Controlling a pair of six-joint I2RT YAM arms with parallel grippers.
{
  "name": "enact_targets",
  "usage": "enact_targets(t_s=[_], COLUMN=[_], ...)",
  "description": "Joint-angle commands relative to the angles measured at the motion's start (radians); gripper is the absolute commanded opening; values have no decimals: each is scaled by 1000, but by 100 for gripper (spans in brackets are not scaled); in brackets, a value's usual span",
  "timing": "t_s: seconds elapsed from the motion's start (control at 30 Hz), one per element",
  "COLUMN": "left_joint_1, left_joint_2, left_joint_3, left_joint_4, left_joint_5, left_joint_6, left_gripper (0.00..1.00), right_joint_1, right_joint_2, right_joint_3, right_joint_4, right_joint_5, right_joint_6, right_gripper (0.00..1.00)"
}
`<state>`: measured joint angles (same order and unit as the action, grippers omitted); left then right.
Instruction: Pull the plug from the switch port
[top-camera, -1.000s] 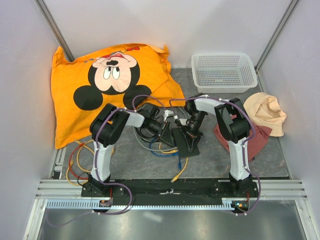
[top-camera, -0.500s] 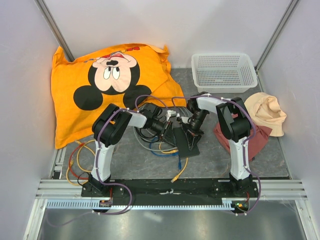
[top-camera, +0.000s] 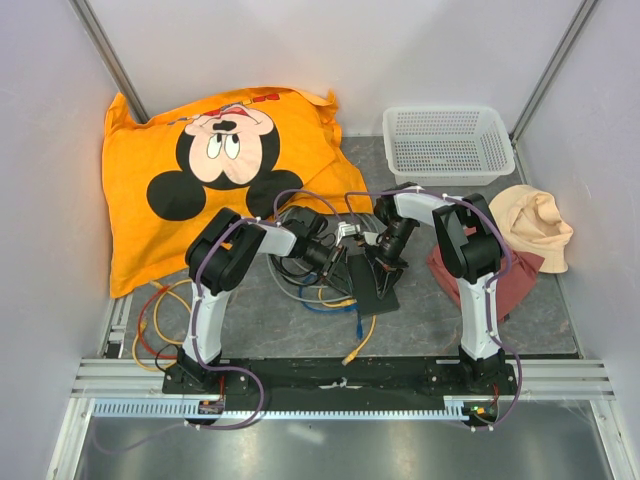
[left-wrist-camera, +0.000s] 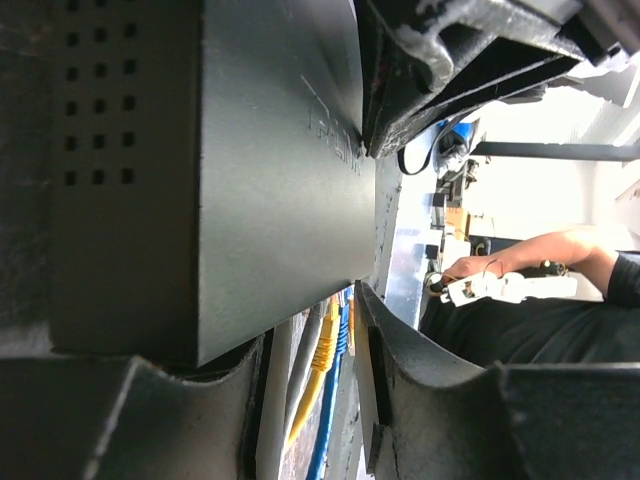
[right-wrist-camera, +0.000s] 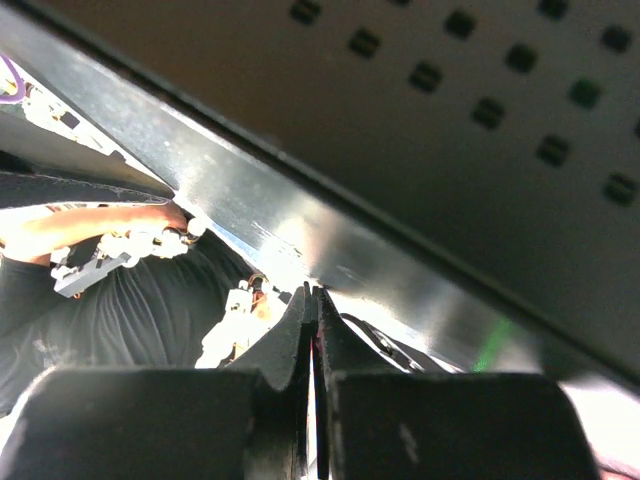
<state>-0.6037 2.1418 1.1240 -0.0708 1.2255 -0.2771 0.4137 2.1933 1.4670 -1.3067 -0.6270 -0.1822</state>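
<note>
The switch (top-camera: 370, 285), a flat matte-black box, lies tilted on the grey table between the two arms. In the left wrist view the switch (left-wrist-camera: 270, 180) fills the upper left, showing vent holes and an embossed logo. My left gripper (top-camera: 338, 255) is at its upper left end. There the left gripper (left-wrist-camera: 300, 320) has its jaws apart, with the box's end at the fingertips and yellow, blue and grey cables showing through the gap. My right gripper (top-camera: 385, 258) is on the switch's upper right side. That right gripper (right-wrist-camera: 314, 292) is shut, tips against the switch (right-wrist-camera: 480, 130). The plug is hidden.
An orange Mickey Mouse cushion (top-camera: 220, 160) lies at the back left and a white mesh basket (top-camera: 447, 143) at the back right. A beige cap (top-camera: 535, 225) and maroon cloth (top-camera: 515, 285) lie at the right. Loose yellow cable (top-camera: 358, 335) and orange cables (top-camera: 150, 310) trail toward the near edge.
My left gripper has moved right, closer to the switch's end. The right gripper has shifted slightly up and stays shut.
</note>
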Motion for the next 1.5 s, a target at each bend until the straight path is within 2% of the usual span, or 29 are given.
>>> enact_targets(t_s=[0.0, 0.33, 0.47, 0.77, 0.97, 1.3, 1.47], left_joint_1=[-65, -65, -65, -57, -50, 8, 70], left_joint_2=[35, 58, 69, 82, 78, 44, -19], left_joint_3=[-1, 17, 28, 0, 22, 16, -15], left_joint_4=[-32, -49, -76, -159, -185, -314, -311], left_joint_5=[-52, -37, -29, -77, -103, -213, -188], left_joint_6=[121, 141, 164, 276, 276, 372, 331], left_gripper=[38, 22, 12, 2, 2, 2, 2], right_joint_1=[7, 5, 4, 5, 7, 7, 7], right_joint_2=[166, 161, 161, 155, 157, 163, 166], right_joint_3=[-48, -51, -51, -54, -54, -43, -40], right_joint_4=[426, 426, 425, 425, 425, 422, 422], right_joint_5=[230, 227, 227, 224, 224, 228, 230], right_joint_6=[7, 4, 4, 1, -3, -7, -14], right_gripper=[0, 0, 0, 0, 0, 0, 0])
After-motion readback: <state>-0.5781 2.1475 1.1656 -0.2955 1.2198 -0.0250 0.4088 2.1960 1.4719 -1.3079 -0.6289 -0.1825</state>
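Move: The plug to be pulled sits at the left hand's fingertips, about 1 cm to the right and 1 cm below, level fore-and-aft. The switch's middle lies some 5 cm to the left hand's right and 1 cm ahead. A yellow plug is about 2 cm back and 1 cm left of that hand, a blue one 6 cm back and 2 cm right. From the right hand, the plug is roughly 7 cm left and 1 cm ahead, the switch's middle 2 cm left and 2 cm ahead. Left fingers pinch the plug at the switch, then tug left about 1.5 cm while the closed right hand stays braced. ##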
